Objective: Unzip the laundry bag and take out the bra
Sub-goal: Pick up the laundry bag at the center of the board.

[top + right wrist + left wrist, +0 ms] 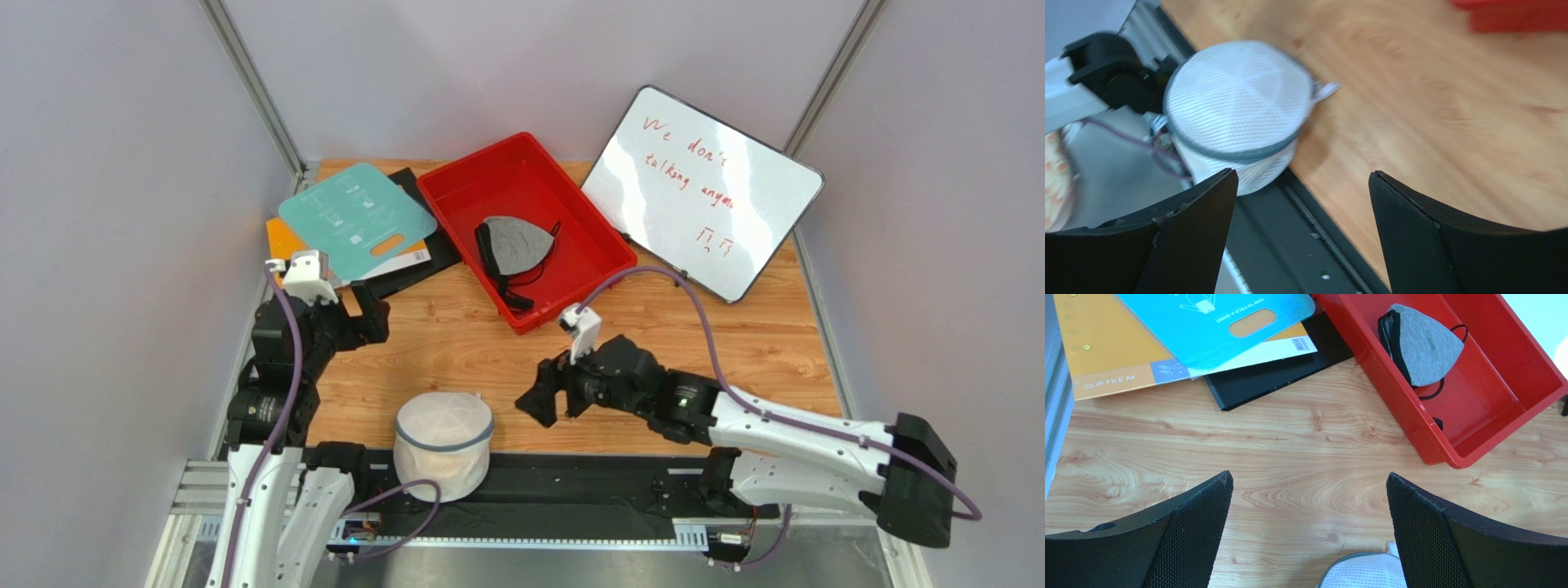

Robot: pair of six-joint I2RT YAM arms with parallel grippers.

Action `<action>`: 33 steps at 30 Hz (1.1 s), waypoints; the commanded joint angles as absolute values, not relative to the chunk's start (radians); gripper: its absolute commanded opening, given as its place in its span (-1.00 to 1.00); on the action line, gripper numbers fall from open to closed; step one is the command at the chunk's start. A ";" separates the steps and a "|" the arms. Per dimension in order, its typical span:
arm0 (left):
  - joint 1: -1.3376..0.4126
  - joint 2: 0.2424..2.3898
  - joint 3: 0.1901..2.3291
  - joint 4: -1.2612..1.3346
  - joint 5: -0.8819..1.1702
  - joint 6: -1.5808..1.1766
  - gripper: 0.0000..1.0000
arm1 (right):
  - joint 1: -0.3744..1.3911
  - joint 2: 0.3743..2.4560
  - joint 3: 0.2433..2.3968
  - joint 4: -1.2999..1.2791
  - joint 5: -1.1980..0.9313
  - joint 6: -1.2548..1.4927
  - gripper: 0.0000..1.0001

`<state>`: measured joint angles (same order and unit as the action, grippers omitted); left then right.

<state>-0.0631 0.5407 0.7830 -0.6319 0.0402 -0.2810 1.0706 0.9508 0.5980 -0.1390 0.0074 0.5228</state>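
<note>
The laundry bag (443, 441), a round white mesh pouch with a grey zipper band, stands at the table's near edge between the two arms. In the right wrist view the laundry bag (1235, 98) is upper left, its zipper band shut as far as it shows. Only a sliver of the laundry bag (1364, 572) shows in the left wrist view. The bra is in the red bin. My left gripper (371, 319) (1309, 478) hangs open over bare wood, up and left of the bag. My right gripper (546, 395) (1303, 174) is open and empty, just right of the bag.
A red bin (540, 172) (1499, 373) at the back holds a grey bra with black straps (515, 245) (1419, 343). Teal, orange and black folders (356, 221) (1211, 324) lie back left. A whiteboard (705, 190) leans back right. A black rail (589, 484) (1290, 245) runs along the near edge.
</note>
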 commanded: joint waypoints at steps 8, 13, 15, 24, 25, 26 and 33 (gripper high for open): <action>-0.055 0.532 0.805 -0.632 0.071 -0.272 0.99 | 1.255 1.284 0.614 0.357 -0.190 0.839 0.69; -0.055 0.540 0.805 -0.630 0.087 -0.272 0.99 | 1.259 1.354 0.620 0.351 -0.135 0.948 0.69; -0.055 0.543 0.807 -0.632 0.090 -0.272 0.99 | 1.258 1.365 0.598 0.368 -0.100 0.997 0.69; -0.055 0.537 0.805 -0.630 0.091 -0.272 0.99 | 1.284 1.443 0.583 0.371 0.041 1.245 0.70; -0.055 0.537 0.805 -0.629 0.091 -0.273 0.99 | 1.284 1.453 0.584 0.379 0.043 1.262 0.70; -0.057 0.538 0.807 -0.630 0.094 -0.273 0.99 | 1.284 1.463 0.587 0.394 0.043 1.287 0.69; -0.055 0.534 0.805 -0.630 0.091 -0.270 1.00 | 1.284 1.543 0.604 0.434 0.067 1.307 -0.10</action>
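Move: The laundry bag stands about 17 cm to the right gripper's left and 8 cm back, with its middle roughly 9 cm lower. The red tray's middle is some 27 cm ahead of that gripper and 3 cm left, and the black folder is about 28 cm ahead and 23 cm left, both some 14 cm below. From the left gripper, the bag lies around 18 cm back, 11 cm right and 19 cm down. Sweep the right gripper left and back towards the laundry bag, roughly 10 cm left in all, sinking as it goes. Then drop it more steeply at the bag's right side while tipping the fingers some 35 degrees further down, and start closing them across the zipped rim, with the mesh between the pads. ##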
